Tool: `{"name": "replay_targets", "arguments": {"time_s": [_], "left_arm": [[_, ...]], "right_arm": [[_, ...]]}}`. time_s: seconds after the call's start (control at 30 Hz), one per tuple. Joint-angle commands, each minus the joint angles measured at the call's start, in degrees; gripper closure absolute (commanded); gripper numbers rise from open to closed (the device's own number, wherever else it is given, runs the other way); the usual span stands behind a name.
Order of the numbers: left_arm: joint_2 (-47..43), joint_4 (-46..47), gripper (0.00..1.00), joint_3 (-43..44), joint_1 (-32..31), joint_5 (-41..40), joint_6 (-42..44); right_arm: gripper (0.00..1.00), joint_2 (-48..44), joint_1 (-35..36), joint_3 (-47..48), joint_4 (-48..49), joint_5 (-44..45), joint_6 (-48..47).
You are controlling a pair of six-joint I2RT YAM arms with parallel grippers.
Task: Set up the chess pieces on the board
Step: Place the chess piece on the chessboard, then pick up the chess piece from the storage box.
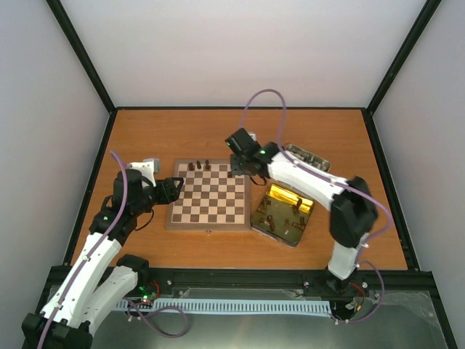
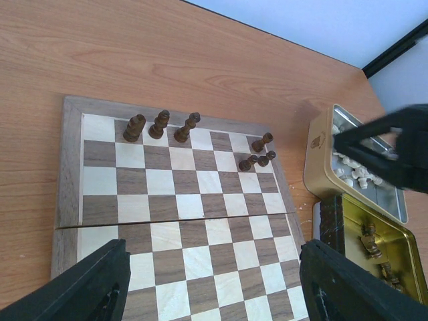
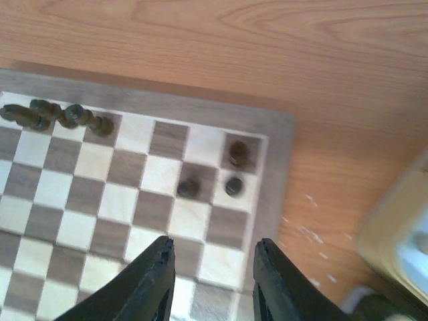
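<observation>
The board (image 1: 209, 205) lies mid-table. Three dark chess pieces (image 2: 159, 124) stand in its far row, and three more (image 2: 261, 142) cluster at the far right corner. My right gripper (image 1: 235, 171) hovers just over that corner. In the right wrist view it (image 3: 212, 251) is open and empty, with the corner pieces (image 3: 234, 185) ahead of its fingertips and the far-row pieces (image 3: 53, 117) at the upper left. My left gripper (image 1: 176, 190) sits at the board's left edge. It (image 2: 214, 284) is open and empty over the near squares (image 2: 200, 267).
An open gold-lined tin (image 1: 283, 215) holding several dark pieces (image 2: 370, 239) stands right of the board. A second tin (image 1: 306, 156) with white pieces (image 2: 354, 172) lies behind it. My right arm (image 2: 391, 150) shows as a dark shape over the tins. Black frame rails (image 1: 240, 109) bound the table.
</observation>
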Motion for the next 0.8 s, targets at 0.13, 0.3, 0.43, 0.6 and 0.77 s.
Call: {"name": "replay_targets", "arguments": {"time_s": [0.13,0.3,0.43,0.6,0.77], "left_arm": [[-0.3,1.5,0.3,0.1,0.2,0.0,1.0],[-0.1,1.6,0.3,0.1,0.2,0.1,1.0],[0.3,1.5,0.29,0.2,0.2,0.2,1.0],[0.3,1.5,0.29,0.1,0.3,-0.1,0.9],[0.4,1.4,0.3,0.1,0.2,-0.1,0.9]], "right_arm": [[0.66,-22.4,-2.9,-24.9,-3.7,13.9,12.3],[0.64,-30.8,-6.2,-36.6,-3.8,11.6,14.9],[0.64,-31.8,-7.7,-42.2,0.8,4.0,13.3],[0.66,-29.7,-9.5,-45.9,2.0,4.0,14.3],[0.66,-27.9,-11.6,-47.7,4.2,2.8,11.8]]}}
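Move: The right hand, empty and already lifted clear of the board, is heading for the gold tray of dark pieces, whose middle lies about 18 cm to its right, 14 cm back and 12 cm below. The silver tray of white pieces is some 24 cm right and 3 cm ahead, and the newly set pawn about 3 cm left, 2 cm ahead and 9 cm below. From the idle left hand the gold tray is roughly 38 cm right and 6 cm back, far below. Leaving the board's far right corner with its fingers part open, the right hand rises another 2 cm or so, then sweeps about 20 cm to the right and 12 cm back to the gold tray. On the way it turns some 20 degrees clockwise and sinks to about 9 cm below its starting height, the fingers tipping to point more steeply down; they keep their gap, and towards the end the sideways sweep slows while the sinking goes on over the dark pieces, none of them gripped. ##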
